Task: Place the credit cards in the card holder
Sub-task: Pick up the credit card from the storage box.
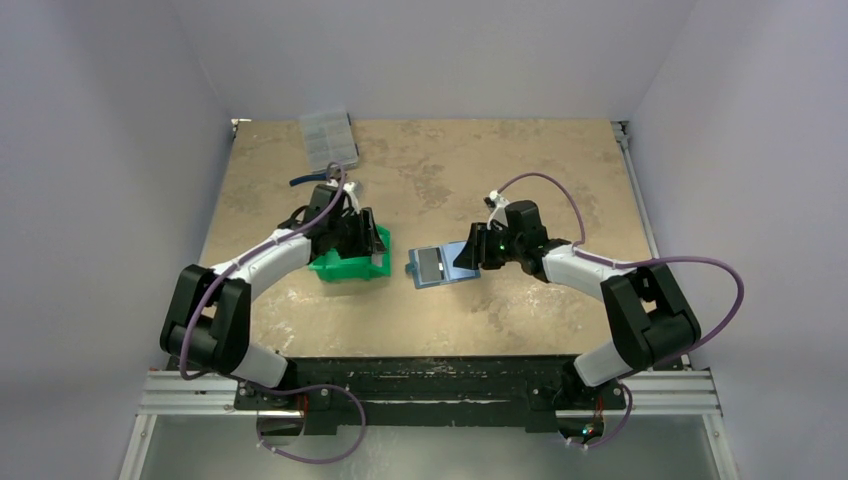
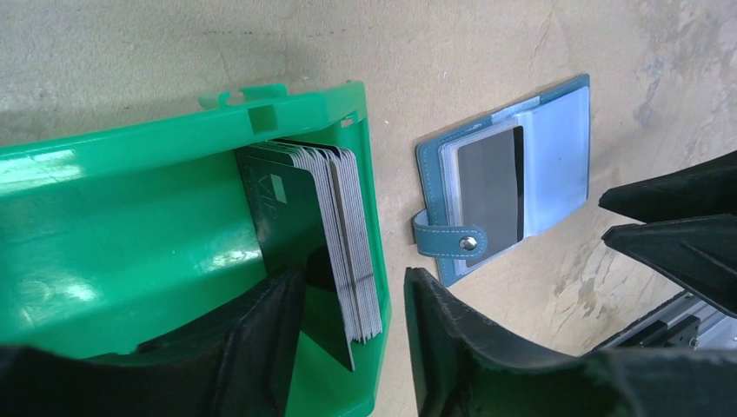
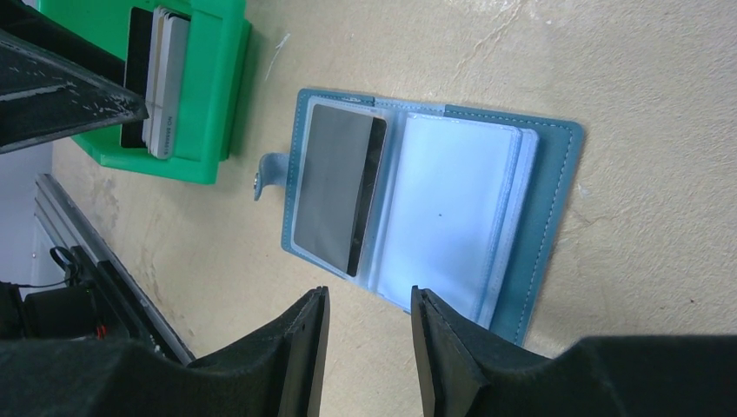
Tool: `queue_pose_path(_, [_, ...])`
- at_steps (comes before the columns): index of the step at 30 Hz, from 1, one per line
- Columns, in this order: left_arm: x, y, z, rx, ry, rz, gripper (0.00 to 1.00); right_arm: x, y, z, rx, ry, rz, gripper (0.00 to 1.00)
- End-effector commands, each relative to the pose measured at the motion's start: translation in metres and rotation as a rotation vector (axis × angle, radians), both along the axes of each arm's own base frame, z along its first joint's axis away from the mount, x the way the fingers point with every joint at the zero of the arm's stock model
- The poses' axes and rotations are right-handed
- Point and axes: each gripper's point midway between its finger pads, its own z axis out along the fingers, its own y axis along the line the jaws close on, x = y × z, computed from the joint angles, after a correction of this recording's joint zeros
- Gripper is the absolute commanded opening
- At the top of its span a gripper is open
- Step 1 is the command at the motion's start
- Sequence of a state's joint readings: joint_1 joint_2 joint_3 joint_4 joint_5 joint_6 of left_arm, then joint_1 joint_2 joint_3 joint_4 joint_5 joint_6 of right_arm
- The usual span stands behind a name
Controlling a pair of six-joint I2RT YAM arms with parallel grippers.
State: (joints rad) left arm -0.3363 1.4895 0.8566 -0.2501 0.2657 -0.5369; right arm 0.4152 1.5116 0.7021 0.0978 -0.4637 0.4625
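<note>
The credit cards [image 2: 352, 243] stand on edge as a stack against the right wall of the green tray [image 2: 130, 226], with a dark card at the front. My left gripper [image 2: 352, 276] is open. One finger is inside the tray beside the dark card, the other outside the tray wall with a sliver of table showing. The teal card holder [image 3: 547, 217] lies open flat on the table, a dark grey card [image 3: 335, 187] in its left pocket. My right gripper [image 3: 369, 295] hangs open at the holder's near edge, nothing between its fingers. From above, the holder [image 1: 440, 266] lies between both grippers.
A clear compartment box [image 1: 328, 138] stands at the back left, with a blue-handled tool [image 1: 305, 181] just in front of it. The green tray [image 1: 350, 268] is left of the holder. A metal rail [image 1: 430, 395] runs along the near table edge.
</note>
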Motion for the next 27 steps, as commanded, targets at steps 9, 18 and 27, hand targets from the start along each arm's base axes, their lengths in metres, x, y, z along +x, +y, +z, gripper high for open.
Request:
queue_pose_path(9, [0.009,0.0,0.021,-0.031,-0.07,0.004,0.32,0.0,0.004,0.004,0.021,-0.029,0.027,0.46])
queue_pose_path(18, [0.01,0.016,0.031,0.063,-0.083,0.017,0.2,0.0,0.005,0.003,0.022,-0.024,0.03,0.46])
queue_pose_path(27, [0.009,0.026,0.044,0.109,-0.107,0.033,0.05,0.003,0.003,0.0,0.003,-0.027,0.013,0.46])
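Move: The front black credit card stands right under the left fingers, about 1 cm to the left, 1 cm ahead and 3 cm below. The rest of the stack is some 2 cm to the right of that card, against the storage box's right wall. The box's middle is about 5 cm left of the hand, and the open card holder 13 cm right and 2 cm back. From the right hand the card lies about 18 cm left and 2 cm ahead. The left fingertips close from half open onto the upper edge of a single card at the front of the stack and pinch it. The hand hardly shifts at first, then draws the card about 2 cm left, away from the stack, and rises some 1.5 cm, with a slight roll of the wrist. ##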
